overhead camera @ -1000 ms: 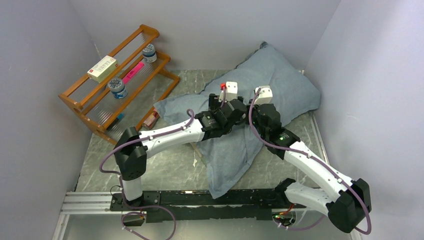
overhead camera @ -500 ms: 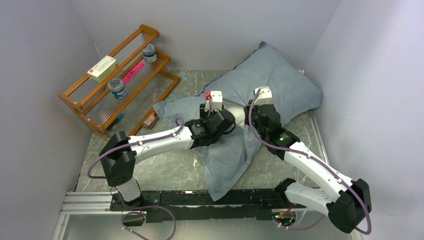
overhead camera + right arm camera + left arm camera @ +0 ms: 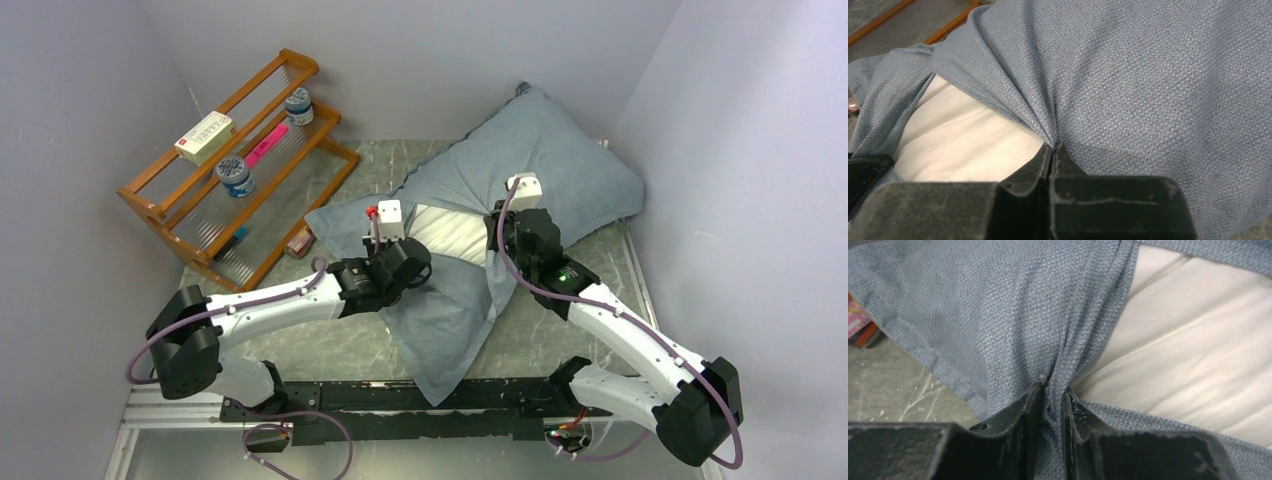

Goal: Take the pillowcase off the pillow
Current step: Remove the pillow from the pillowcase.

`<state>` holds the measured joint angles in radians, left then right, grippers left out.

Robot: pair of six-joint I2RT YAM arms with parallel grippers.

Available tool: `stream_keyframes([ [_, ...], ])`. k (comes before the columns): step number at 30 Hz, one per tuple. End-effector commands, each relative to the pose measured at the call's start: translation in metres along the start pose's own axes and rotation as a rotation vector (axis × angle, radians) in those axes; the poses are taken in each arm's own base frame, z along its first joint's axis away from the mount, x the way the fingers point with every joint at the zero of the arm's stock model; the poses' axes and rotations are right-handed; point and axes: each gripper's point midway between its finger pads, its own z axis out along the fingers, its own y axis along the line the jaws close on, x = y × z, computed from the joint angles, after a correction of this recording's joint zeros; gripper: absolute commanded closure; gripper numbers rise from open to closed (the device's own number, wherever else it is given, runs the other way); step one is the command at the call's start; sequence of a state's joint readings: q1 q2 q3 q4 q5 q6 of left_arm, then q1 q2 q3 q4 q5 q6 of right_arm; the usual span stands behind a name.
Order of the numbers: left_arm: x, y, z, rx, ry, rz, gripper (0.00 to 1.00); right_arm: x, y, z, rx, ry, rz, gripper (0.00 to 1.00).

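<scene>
The slate blue-grey pillowcase (image 3: 560, 165) covers the far end of the white pillow (image 3: 452, 232), whose near end shows bare between my two grippers. Loose pillowcase cloth lies flat toward the table's front edge. My left gripper (image 3: 405, 262) is shut on a bunched fold of the pillowcase (image 3: 998, 315), left of the bare pillow (image 3: 1188, 340). My right gripper (image 3: 508, 222) is shut on the pillowcase (image 3: 1148, 75) at the edge of its opening, beside the bare pillow (image 3: 968, 145). The checked face is hidden.
A wooden rack (image 3: 240, 165) stands at the back left, holding a box (image 3: 204, 137), two jars (image 3: 237, 176) and a pink item. A small packet (image 3: 300, 240) lies on the marble table (image 3: 320, 340) by the rack. Grey walls close in on three sides.
My left gripper has pulled the pillowcase toward the left and front, and the opening has widened, baring a strip of white pillow. The right gripper has stayed in place.
</scene>
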<state>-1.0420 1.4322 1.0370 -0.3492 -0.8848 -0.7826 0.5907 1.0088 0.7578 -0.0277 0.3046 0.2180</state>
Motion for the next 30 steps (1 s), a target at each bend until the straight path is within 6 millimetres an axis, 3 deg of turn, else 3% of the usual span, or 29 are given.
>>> stream_keyframes([
  [1, 0.023, 0.057, 0.0, -0.122, 0.048, 0.087, 0.77, -0.008, -0.001, 0.001, 0.007, -0.019, 0.005, 1.0],
  [4, 0.028, 0.056, -0.002, -0.08, 0.067, 0.063, 0.82, -0.003, 0.006, 0.004, -0.028, 0.009, -0.01, 1.0],
  [8, 0.035, 0.032, -0.007, 0.075, 0.105, 0.049, 0.88, -0.002, 0.024, 0.003, -0.127, 0.035, -0.027, 1.0],
  [13, 0.035, 0.008, -0.014, 0.228, 0.112, -0.007, 0.94, -0.008, 0.043, -0.005, -0.231, 0.053, -0.057, 0.83],
  [18, 0.033, 0.006, -0.018, 0.263, 0.095, -0.041, 0.95, -0.023, 0.071, -0.021, -0.373, 0.034, -0.093, 0.6],
  [23, 0.033, 0.007, -0.019, 0.267, 0.094, -0.048, 0.95, -0.03, 0.1, -0.022, -0.461, 0.024, -0.141, 0.39],
  [27, 0.034, 0.009, -0.02, 0.255, 0.101, -0.056, 0.95, -0.022, 0.119, -0.014, -0.469, 0.044, -0.186, 0.21],
  [30, 0.034, 0.014, -0.021, 0.247, 0.095, -0.067, 0.95, -0.002, 0.127, -0.004, -0.425, 0.105, -0.25, 0.16],
])
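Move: The left rim of the blue pillowcase mouth already lies gathered between my left hand's half-closed fingers. The exposed white pillow is about 11 cm to this hand's right, 1 cm farther out and some 2 cm lower; a pink-capped bottle lies roughly 17 cm to its left, 2 cm ahead and 13 cm down. From my right hand, still pinching the mouth's right flap, the white pillow is about 9 cm to the left, 2 cm back and 5 cm below. I shut my left fingers on the gathered rim and draw it back about 2.5 cm and slightly down, that hand turning clockwise and rolling its left side down. With my right hand I dip a little, let go of the flap and open wide, sweeping some 10 cm left, 4 cm back and slightly up over the exposed pillow towards my left hand, turning about 30 degrees counter-clockwise. ##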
